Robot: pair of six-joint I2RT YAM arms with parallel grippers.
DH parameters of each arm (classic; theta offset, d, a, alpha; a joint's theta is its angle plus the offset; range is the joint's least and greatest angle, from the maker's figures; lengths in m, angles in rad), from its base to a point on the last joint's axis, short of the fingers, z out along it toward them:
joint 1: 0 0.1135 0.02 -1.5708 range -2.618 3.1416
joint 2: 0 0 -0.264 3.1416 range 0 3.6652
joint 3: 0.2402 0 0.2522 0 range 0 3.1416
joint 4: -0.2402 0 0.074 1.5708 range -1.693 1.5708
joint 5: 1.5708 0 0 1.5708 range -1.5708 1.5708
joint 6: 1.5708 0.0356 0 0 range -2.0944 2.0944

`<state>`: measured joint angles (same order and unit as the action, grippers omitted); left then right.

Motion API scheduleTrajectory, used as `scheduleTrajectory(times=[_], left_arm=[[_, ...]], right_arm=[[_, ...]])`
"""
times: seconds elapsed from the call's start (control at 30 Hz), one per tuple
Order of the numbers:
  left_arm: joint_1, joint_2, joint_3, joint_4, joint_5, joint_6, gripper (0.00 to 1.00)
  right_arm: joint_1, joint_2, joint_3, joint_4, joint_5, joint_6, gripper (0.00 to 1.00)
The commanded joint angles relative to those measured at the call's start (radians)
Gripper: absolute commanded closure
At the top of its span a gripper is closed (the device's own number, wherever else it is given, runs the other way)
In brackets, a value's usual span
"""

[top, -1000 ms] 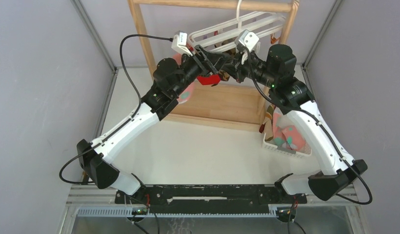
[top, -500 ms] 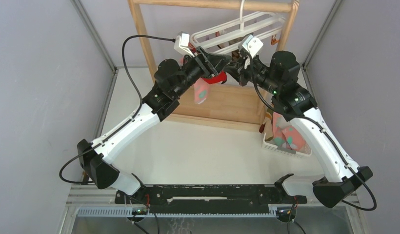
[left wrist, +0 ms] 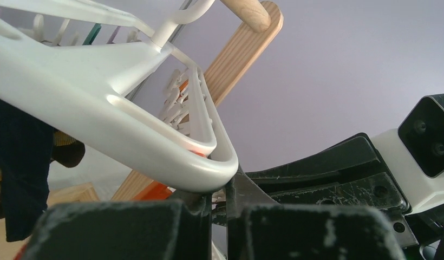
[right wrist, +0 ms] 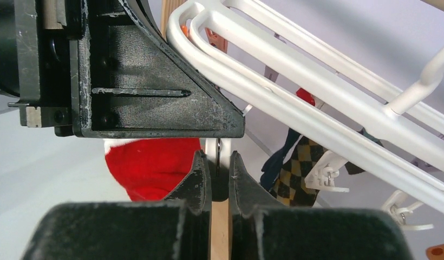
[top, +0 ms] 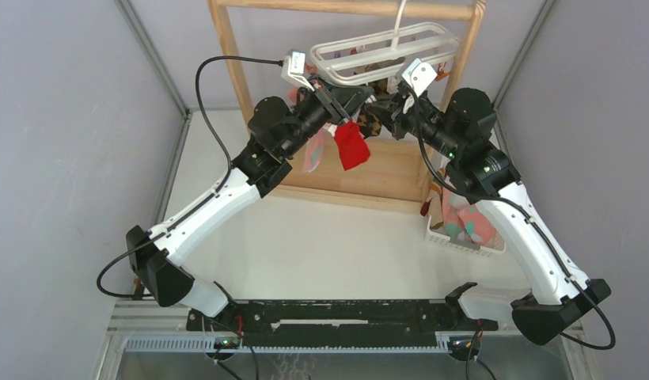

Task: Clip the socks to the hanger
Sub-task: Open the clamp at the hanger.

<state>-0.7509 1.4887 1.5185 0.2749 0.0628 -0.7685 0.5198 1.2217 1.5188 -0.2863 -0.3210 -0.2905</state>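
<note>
The white hanger [top: 385,49] hangs by its hook from the wooden rack's top bar. A red sock [top: 351,145] with a white cuff dangles straight down just under my left gripper [top: 342,112], whose jaws stand shut below the hanger's corner [left wrist: 155,146]. The left wrist view does not show whether the cuff is pinched between those jaws [left wrist: 219,192]. My right gripper [top: 374,109] faces it, shut on a small white clip [right wrist: 217,154] with a metal ring; the red sock [right wrist: 149,165] hangs beside that clip. A dark blue and checkered sock [right wrist: 290,165] hangs clipped further along.
The tall wooden rack [top: 234,67] stands on a wooden base [top: 377,170] at the back. A pink sock with teal dots [top: 312,152] hangs behind my left arm. A white slatted basket [top: 436,236] at the right holds more socks [top: 468,220].
My left jaws have stayed shut. The red sock dropped from a bunch between the grippers and now hangs free. The hanger swung up and levelled, and the right arm shifted right.
</note>
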Motion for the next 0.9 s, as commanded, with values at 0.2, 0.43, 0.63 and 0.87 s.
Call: scheduleTrajectory(times=[0.2, 0.43, 0.63, 0.87], left_arm=[[0.034, 0.026, 0.054, 0.06, -0.07, -0.029, 1.0], [0.034, 0.035, 0.056, 0.056, -0.03, -0.031, 1.0], [0.034, 0.045, 0.048, 0.04, -0.012, -0.017, 1.0], [0.033, 0.06, 0.04, 0.053, 0.047, -0.039, 1.0]], right_arm=[[0.024, -0.132, -0.084, -0.041, 0.022, 0.034, 0.74], [-0.051, -0.235, -0.157, -0.047, 0.059, 0.068, 0.3], [-0.11, -0.363, -0.294, -0.094, 0.212, 0.148, 0.29], [-0.178, -0.29, -0.41, -0.263, 0.564, 0.328, 0.3]])
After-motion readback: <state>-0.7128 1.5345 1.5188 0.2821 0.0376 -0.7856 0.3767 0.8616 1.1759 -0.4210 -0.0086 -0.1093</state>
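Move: The white clamp at the hanger's near left end is already pinched by both my hands: it sits about 2 cm above my right fingertips and roughly 2 cm below my left ones. From my right hand, the white hanger's middle is some 6 cm ahead, 2 cm right and 5 cm up. The red sock hangs level ahead, about 4 cm left and 11 cm down. The pink socks in the basket lie some 8 cm back, 23 cm right and 42 cm below. My left fingers stay shut on the white clamp while my right fingers open wide and let go of it. My right hand pulls away about 12 cm to the right, drawing back some 5 cm before easing forward slightly, and sinks late by 7 cm towards the basket side, turning clockwise nearly 30 degrees and tipping down. My left hand, with the clamp, shifts about 3 cm forward and 2 cm down. ##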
